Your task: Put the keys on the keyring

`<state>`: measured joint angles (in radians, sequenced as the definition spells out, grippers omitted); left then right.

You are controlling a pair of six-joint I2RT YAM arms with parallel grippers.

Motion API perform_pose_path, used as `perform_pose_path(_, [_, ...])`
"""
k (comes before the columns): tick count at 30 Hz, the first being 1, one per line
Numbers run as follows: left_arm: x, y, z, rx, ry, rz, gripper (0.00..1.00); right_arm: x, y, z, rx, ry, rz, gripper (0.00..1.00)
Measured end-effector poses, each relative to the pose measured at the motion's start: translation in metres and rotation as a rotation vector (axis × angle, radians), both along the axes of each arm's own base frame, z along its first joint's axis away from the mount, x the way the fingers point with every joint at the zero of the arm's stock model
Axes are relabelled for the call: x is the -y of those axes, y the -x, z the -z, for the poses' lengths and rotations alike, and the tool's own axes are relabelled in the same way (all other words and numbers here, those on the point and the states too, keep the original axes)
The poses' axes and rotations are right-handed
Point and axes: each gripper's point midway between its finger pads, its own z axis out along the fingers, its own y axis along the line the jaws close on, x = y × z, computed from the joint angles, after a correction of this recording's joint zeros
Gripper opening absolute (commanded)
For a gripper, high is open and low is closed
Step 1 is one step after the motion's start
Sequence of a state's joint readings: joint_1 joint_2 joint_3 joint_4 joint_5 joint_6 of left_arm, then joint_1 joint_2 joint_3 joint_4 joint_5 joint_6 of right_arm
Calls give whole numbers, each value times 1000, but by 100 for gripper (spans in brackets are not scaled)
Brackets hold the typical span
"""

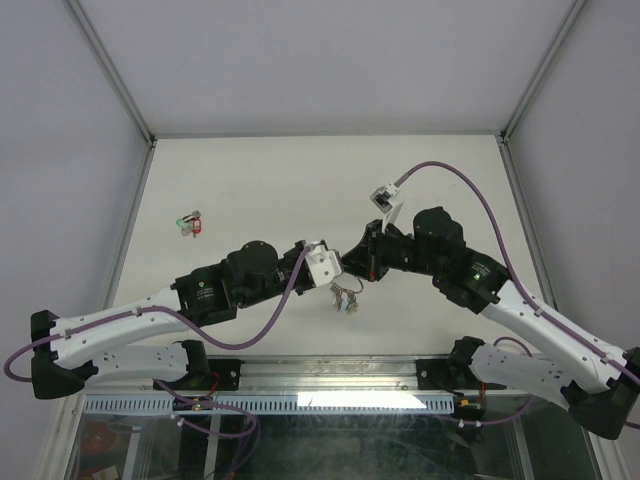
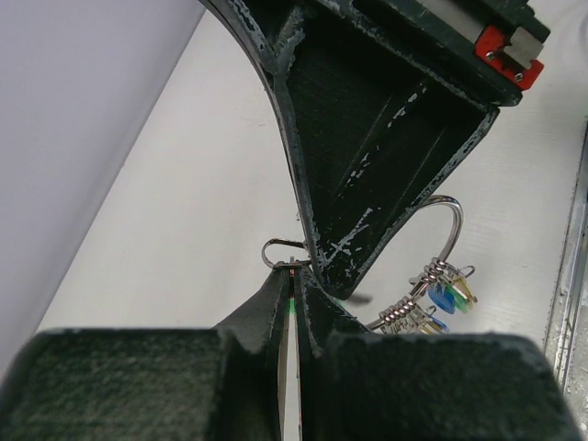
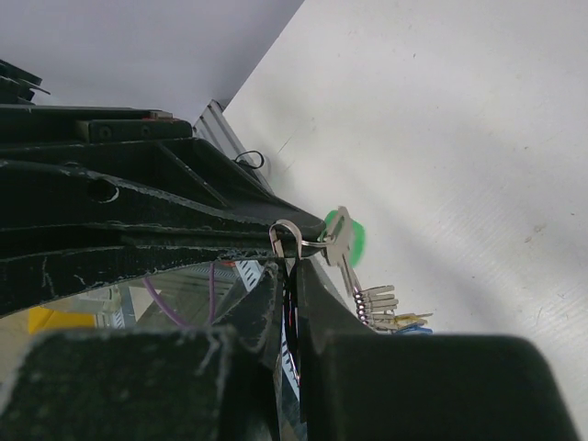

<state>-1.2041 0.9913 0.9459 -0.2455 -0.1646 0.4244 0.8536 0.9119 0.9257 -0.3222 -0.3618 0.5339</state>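
Observation:
Both grippers meet tip to tip above the middle of the table. My left gripper (image 1: 342, 272) (image 2: 292, 274) is shut, with a sliver of green showing between its fingers and a small wire loop (image 2: 280, 248) at its tips. The green-headed key (image 3: 342, 241) hangs right at that spot. My right gripper (image 1: 358, 264) (image 3: 292, 266) is shut on the thin wire of the keyring (image 2: 454, 225). Several keys with blue and yellow tags (image 2: 443, 296) (image 1: 346, 298) dangle from the ring below the grippers. How the green key's loop sits on the ring is hidden by the fingers.
A small item with green and red tags (image 1: 190, 222) lies on the white table (image 1: 300, 180) at the far left. Metal frame posts and grey walls bound the table. A rail (image 1: 320, 375) runs along the near edge by the arm bases.

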Motion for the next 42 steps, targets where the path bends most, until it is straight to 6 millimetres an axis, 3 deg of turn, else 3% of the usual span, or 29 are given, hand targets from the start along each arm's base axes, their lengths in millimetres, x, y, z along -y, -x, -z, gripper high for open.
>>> perform_pose_path(8, [-3, -6, -2, 16, 0, -34, 0, 4, -4, 4, 11, 24, 30, 0])
perform_pose_path(15, [-7, -4, -25, 30, 102, -42, 0, 17, -8, 15, 20, 85, 86, 0])
perform_pose_path(22, [-13, 2, -34, 10, 189, -41, 0, 20, -9, 15, 37, 96, 95, 0])
perform_pose_path(31, [-11, 8, -35, -53, 269, 17, 0, 14, 2, -5, 103, 28, 12, 0])
perform_pose_path(36, [-20, -2, -47, -102, 356, 26, 0, 25, 0, -32, 297, -38, 17, 0])
perform_pose_path(42, [-19, 1, -59, -164, 427, 100, 0, 37, -9, -49, 543, -43, 45, 0])
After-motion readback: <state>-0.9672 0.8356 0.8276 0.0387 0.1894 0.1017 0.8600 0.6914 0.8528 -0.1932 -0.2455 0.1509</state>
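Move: The left hand already holds the green-tagged key, and the end of the keyring it works at is only about 1 cm to its right, level in height and distance, in the right hand's grip. The keys already threaded hang some 6 cm below the left hand, about 2 cm to its right and 1 cm back. From the right hand, the green-tagged key is about 2 cm to the left, 1 cm ahead and 1 cm lower. The hands draw apart with both grips kept shut, the right carrying the keyring away from the green-tagged key, first some 2 cm right with a small dip, then up to end about 5 cm higher and 4 cm right of its start, rolling about 30 degrees so its forward side lifts. After a brief near-hold, the left lifts its key about 5.5 cm almost straight up, drifting barely left, while its wrist tilts the down-slanting, right-pointing fingers to about level. ##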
